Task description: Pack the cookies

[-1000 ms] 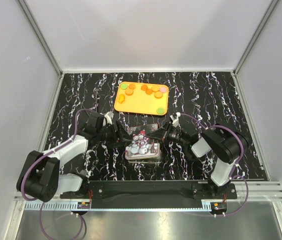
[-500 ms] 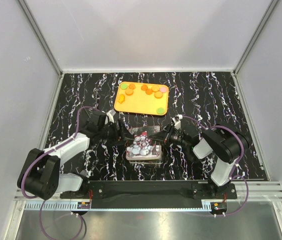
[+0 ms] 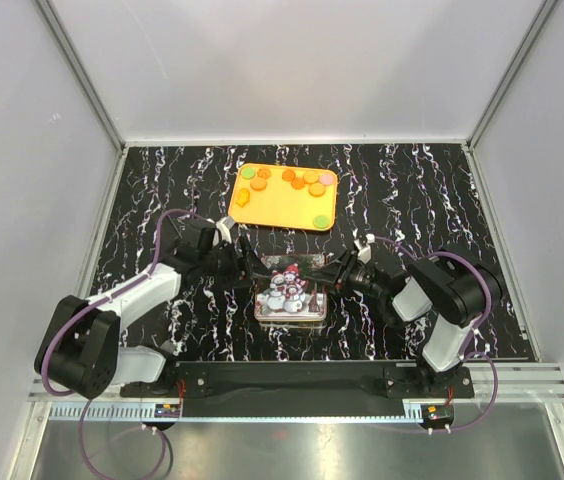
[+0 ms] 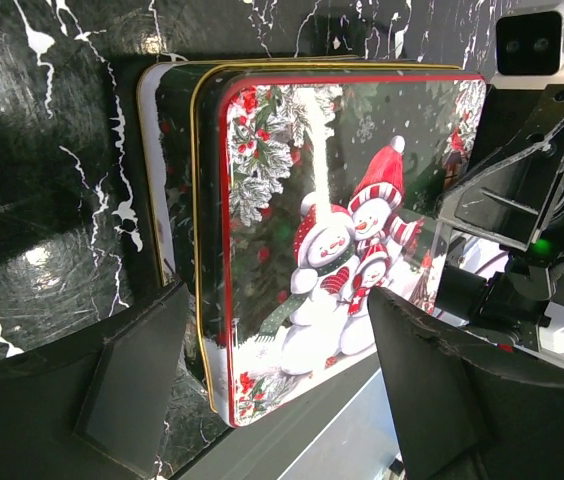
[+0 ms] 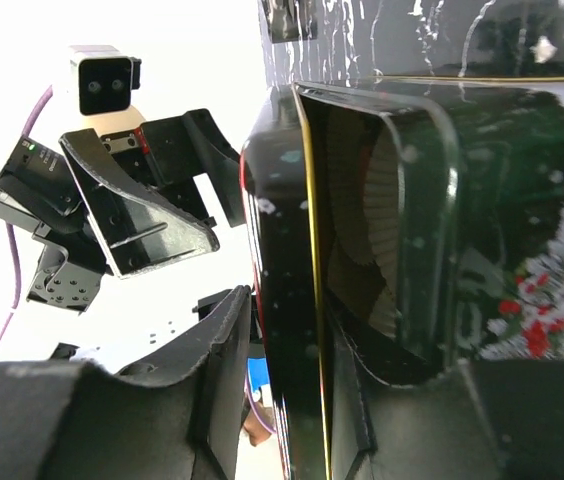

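Observation:
The cookies (image 3: 295, 182), small orange, green, pink and yellow discs, lie on the orange tray (image 3: 280, 211) at the back. A tin with a snowman lid (image 3: 288, 293) (image 4: 342, 230) sits mid-table between both arms. My left gripper (image 3: 247, 268) (image 4: 277, 300) is open, and its fingers straddle the tin's left end without touching it. My right gripper (image 3: 330, 272) (image 5: 287, 330) has the lid's right rim (image 5: 282, 250) between its jaws. They are open, and a gap shows at the outer finger (image 5: 224, 340). A pleated paper cup (image 5: 362, 200) shows under the lid.
The black marbled table (image 3: 432, 200) is walled in on three sides by pale panels. The arm bases and a black rail (image 3: 292, 378) line the near edge. The two wrists face each other closely across the tin.
The right gripper's jaws have widened on the lid rim and its wrist has drawn back slightly to the right. The left gripper has edged a little toward the tin's back left.

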`<state>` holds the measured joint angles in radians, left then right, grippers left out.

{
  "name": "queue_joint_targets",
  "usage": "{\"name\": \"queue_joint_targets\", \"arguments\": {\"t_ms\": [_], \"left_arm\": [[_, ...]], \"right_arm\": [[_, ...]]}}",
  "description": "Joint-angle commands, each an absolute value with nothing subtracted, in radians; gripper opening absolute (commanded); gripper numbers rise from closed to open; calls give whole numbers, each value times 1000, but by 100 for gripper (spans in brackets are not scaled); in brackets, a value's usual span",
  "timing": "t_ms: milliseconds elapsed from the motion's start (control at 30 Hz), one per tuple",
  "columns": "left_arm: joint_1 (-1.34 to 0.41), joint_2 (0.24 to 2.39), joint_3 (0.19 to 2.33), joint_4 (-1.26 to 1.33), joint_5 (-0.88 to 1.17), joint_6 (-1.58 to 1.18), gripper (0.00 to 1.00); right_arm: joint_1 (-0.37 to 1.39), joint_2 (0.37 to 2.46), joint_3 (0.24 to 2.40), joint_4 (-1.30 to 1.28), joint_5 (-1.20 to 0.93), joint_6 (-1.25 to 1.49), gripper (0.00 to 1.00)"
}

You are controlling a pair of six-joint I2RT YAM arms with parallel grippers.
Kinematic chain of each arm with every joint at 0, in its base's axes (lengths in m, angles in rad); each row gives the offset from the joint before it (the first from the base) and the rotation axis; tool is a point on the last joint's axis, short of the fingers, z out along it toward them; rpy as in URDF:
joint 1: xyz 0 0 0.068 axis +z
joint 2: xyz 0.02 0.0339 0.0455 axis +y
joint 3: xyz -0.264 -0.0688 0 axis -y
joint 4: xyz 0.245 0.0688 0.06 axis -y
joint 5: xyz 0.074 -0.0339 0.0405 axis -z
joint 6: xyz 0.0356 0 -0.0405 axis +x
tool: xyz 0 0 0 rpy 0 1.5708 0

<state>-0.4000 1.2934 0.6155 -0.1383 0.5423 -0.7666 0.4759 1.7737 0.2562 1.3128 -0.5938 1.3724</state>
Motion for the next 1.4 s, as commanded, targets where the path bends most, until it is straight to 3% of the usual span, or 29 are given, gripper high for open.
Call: {"name": "queue_joint_targets", "arguments": {"t_ms": [0, 1367], "left_arm": [[-407, 1301, 655, -129, 525, -752, 77], [-456, 1318, 726, -186, 511, -739, 77]], "right_arm": [[453, 1741, 233, 1559, -609, 1348, 40], [250, 1704, 107, 1552, -704, 1325, 41]]}}
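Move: The closed cookie tin's middle lies about 7 cm left of the right hand, some 3 cm back and 4 cm lower. The yellow cookie tray lies about 19 cm ahead of the right hand, 9 cm left and 6 cm lower. From the left hand the tin's middle is roughly 7 cm right, 3 cm back and 4 cm lower. The right hand, already part-open, withdraws about 6 cm right from the tin's right side, barely turning. ##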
